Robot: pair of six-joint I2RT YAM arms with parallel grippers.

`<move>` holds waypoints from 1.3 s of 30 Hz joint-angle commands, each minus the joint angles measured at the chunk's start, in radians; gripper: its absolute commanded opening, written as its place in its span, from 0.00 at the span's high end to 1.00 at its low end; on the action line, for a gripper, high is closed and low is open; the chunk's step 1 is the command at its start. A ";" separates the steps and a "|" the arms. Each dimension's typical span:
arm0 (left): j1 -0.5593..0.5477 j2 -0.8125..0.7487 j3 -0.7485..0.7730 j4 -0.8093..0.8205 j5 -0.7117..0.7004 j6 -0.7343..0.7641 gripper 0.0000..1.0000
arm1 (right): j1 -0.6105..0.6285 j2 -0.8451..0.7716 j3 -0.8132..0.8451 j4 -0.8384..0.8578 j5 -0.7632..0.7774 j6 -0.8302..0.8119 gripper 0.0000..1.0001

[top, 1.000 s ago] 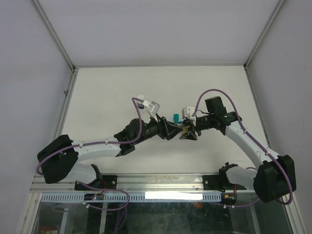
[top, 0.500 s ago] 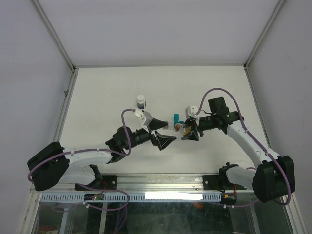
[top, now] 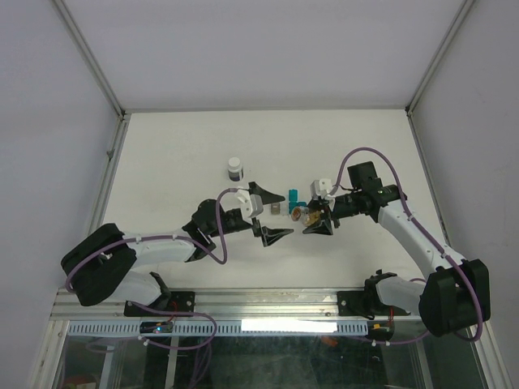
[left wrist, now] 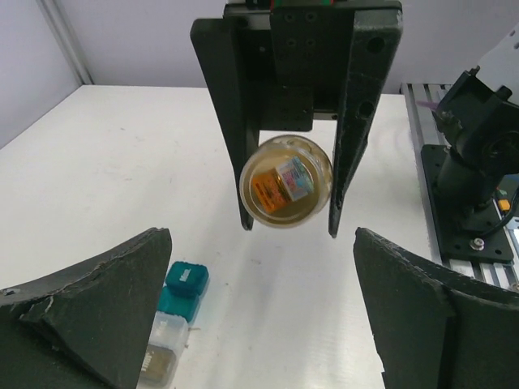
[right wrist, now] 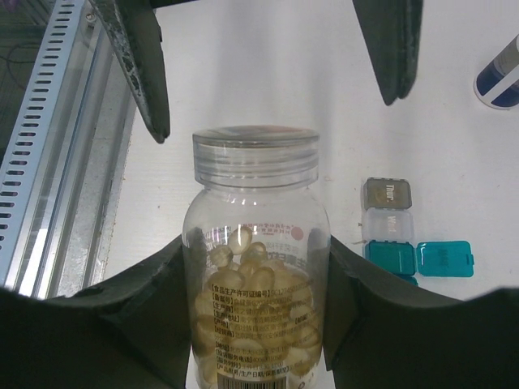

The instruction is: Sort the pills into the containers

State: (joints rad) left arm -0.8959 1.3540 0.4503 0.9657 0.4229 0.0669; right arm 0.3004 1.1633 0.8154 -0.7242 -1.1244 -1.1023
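A clear pill bottle (right wrist: 255, 275), full of pale yellow pills (right wrist: 243, 239), lies sideways in my right gripper (right wrist: 255, 279), which is shut on its body. Its clear screw cap (right wrist: 255, 156) points at my left gripper. In the top view the bottle (top: 303, 215) hangs well above the table. My left gripper (top: 266, 215) stands wide open a short way left of the cap, touching nothing. From the left wrist I see the bottle (left wrist: 285, 180) end-on. The containers sit in a short row: a teal one (right wrist: 391, 253) with its lid open, a clear one, then a grey one (right wrist: 388, 194).
A second small bottle (top: 235, 168) with a white cap and a dark band stands upright on the white table (top: 162, 162), behind the left arm. The containers (top: 284, 203) lie just behind the gap between the two grippers. Metal rails run along the table's near edge.
My left gripper was shut at the bottle's cap a second ago; it has opened wide and drawn back to the left. The right gripper and bottle have barely moved.
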 commanded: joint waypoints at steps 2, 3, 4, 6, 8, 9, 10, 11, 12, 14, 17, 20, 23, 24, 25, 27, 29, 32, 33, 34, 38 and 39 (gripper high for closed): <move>0.003 0.051 0.106 0.059 0.048 0.022 0.07 | 0.005 -0.012 0.023 0.002 -0.044 -0.037 1.00; 0.003 0.059 0.115 0.058 0.047 0.020 0.10 | 0.008 -0.011 0.022 0.003 -0.039 -0.038 1.00; 0.003 0.066 0.123 0.057 0.048 0.016 0.12 | 0.012 -0.008 0.021 0.003 -0.035 -0.039 1.00; 0.003 0.068 0.133 0.057 0.052 0.008 0.17 | 0.018 -0.003 0.022 0.005 -0.028 -0.039 1.00; 0.003 0.097 0.140 0.057 0.060 0.002 0.21 | 0.020 -0.004 0.024 0.005 -0.025 -0.039 1.00; 0.003 0.103 0.142 0.054 0.062 0.001 0.24 | 0.022 -0.005 0.024 0.004 -0.026 -0.039 1.00; 0.003 0.106 0.144 0.052 0.063 0.001 0.26 | 0.023 -0.004 0.024 0.005 -0.025 -0.039 1.00; 0.003 0.110 0.147 0.048 0.063 0.000 0.28 | 0.024 -0.004 0.024 0.005 -0.026 -0.039 1.00; 0.004 0.113 0.150 0.046 0.065 -0.002 0.28 | 0.025 -0.004 0.024 0.005 -0.026 -0.039 1.00; 0.005 0.119 0.156 0.044 0.071 -0.007 0.30 | 0.026 -0.003 0.024 0.005 -0.025 -0.038 1.00; 0.004 0.124 0.165 0.040 0.077 -0.013 0.37 | 0.026 -0.004 0.024 0.005 -0.022 -0.037 1.00; 0.006 0.126 0.171 0.041 0.076 -0.027 0.43 | 0.026 -0.002 0.024 0.005 -0.019 -0.036 1.00; 0.007 0.127 0.177 0.044 0.077 -0.045 0.46 | 0.026 -0.001 0.024 0.006 -0.017 -0.033 1.00; 0.006 0.128 0.178 0.045 0.077 -0.051 0.49 | 0.026 -0.001 0.023 0.005 -0.016 -0.033 1.00; 0.008 0.129 0.181 0.044 0.077 -0.058 0.52 | 0.027 -0.001 0.024 0.007 -0.015 -0.032 1.00; 0.008 0.131 0.187 0.041 0.075 -0.072 0.61 | 0.027 0.000 0.024 0.007 -0.011 -0.031 1.00; 0.009 0.130 0.194 0.028 0.069 -0.096 0.75 | 0.026 0.001 0.023 0.008 -0.008 -0.030 1.00; 0.009 0.121 0.200 0.015 0.060 -0.165 0.85 | 0.026 0.003 0.024 0.011 0.000 -0.025 1.00; 0.009 0.117 0.199 0.017 0.052 -0.187 0.87 | 0.026 0.004 0.024 0.013 0.004 -0.022 1.00; 0.008 0.112 0.198 0.016 0.039 -0.237 0.90 | 0.026 0.005 0.024 0.017 0.010 -0.016 1.00; 0.008 0.084 0.185 0.006 -0.076 -0.451 1.00 | 0.025 0.014 0.028 0.036 0.027 0.019 1.00; 0.007 0.082 0.180 -0.004 -0.114 -0.501 1.00 | 0.025 0.016 0.031 0.038 0.028 0.024 1.00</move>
State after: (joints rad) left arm -0.8955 1.4826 0.5991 0.9241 0.4664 -0.1894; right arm 0.3183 1.1717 0.8154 -0.7040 -1.0855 -1.1000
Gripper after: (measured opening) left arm 0.412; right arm 0.547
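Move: The lid of the clear pill bottle, held level by the right hand, faces the open left hand about 3 cm to its right, level ahead and a centimetre up; it is some 5 cm left, 1 cm ahead and 2 cm above the right hand. From the left hand, the pillbox lies on the table about 7 cm ahead, 2 cm right and 16 cm below; the white bottle stands roughly 18 cm ahead, 14 cm left and 14 cm below. Rightward by about 3 cm, quick at first and then easing, the left hand brings its fingers around the lid of the clear bottle, closes them from wide open to a pinch on the rim, then rolls about its finger line by some 15 degrees, counter-clockwise as seen from the left hand, in the unscrewing sense. The right hand stays nearly still and keeps its grip on the bottle body. ##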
